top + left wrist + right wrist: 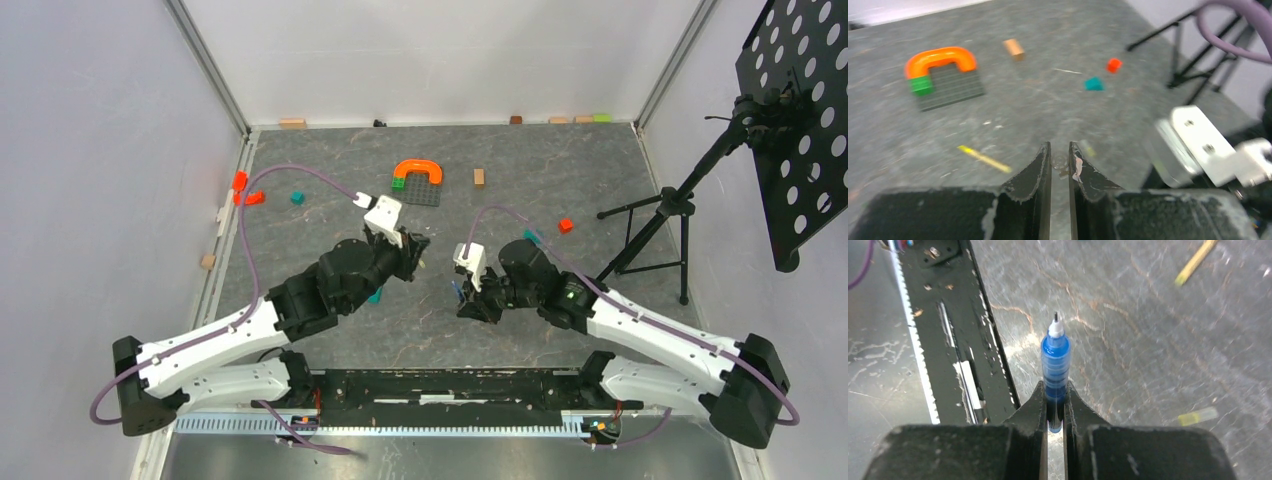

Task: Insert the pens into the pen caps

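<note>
My right gripper (1055,387) is shut on the blue pen (1055,357). Its white tip points away from the wrist, above the table. In the top view that gripper (463,297) sits mid-table, facing my left gripper (415,250) a short gap away. My left gripper (1060,146) is shut on a small clear pen cap (1060,161), seen end-on between the jaws. A tan-yellow pen (984,158) lies flat on the table left of the left fingers; the same pen (1196,260) shows at the right wrist view's top. A pale green piece (1198,416) lies on the table at the right.
An orange arch (418,168) stands on a grey baseplate (420,192) at the back. Around it lie a wooden block (479,177), a red block (566,225) and a teal block (297,197). A black tripod (660,225) stands at the right and a black rail (450,385) runs along the near edge.
</note>
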`<state>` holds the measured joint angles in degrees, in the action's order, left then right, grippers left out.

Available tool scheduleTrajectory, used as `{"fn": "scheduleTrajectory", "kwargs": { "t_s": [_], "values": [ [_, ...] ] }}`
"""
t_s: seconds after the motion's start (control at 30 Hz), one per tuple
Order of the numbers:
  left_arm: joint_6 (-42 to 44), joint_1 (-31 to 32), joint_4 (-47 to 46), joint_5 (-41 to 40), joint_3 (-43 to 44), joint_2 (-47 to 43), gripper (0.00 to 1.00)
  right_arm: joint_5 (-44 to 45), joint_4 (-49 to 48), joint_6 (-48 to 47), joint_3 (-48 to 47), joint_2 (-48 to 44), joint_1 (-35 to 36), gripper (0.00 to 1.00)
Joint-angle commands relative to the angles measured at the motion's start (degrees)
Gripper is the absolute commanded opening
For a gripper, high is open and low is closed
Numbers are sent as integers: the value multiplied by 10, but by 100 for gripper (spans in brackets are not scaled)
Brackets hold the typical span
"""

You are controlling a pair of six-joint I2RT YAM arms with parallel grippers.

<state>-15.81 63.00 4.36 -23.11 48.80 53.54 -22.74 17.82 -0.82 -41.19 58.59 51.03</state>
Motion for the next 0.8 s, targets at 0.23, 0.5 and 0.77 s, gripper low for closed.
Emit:
{"fn": "scheduleTrajectory", "kwargs": {
  "t_s": [0.23,0.5,0.77],
  "values": [
    [-100,-83,211,-94,16,39,3,219,-94,155,101,85,6,0],
    [-179,-99,199,54,-35,187,2,313,-87,221,82,211,6,0],
    [-204,-102,149,132,-34,309,12,315,-95,228,80,220,6,45]
  ]
}}
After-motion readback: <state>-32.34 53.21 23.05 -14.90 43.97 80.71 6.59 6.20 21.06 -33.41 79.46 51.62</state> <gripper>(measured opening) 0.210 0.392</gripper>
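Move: The right hand holds the blue pen; its bare table spot lies about 5 cm ahead, 4 cm right and 15 cm below. The yellow-ended cap lies 15 cm ahead and 6 cm right of this hand, the yellow pen 17 cm ahead, 8 cm left. For the left hand, holding a clear cap, bare table lies 1 cm back, 5 cm left and 28 cm below; the teal block is 4 cm ahead, 11 cm left. Right lowers the blue pen about 14 cm onto the table and opens; left sinks 25 cm, tipping down. ##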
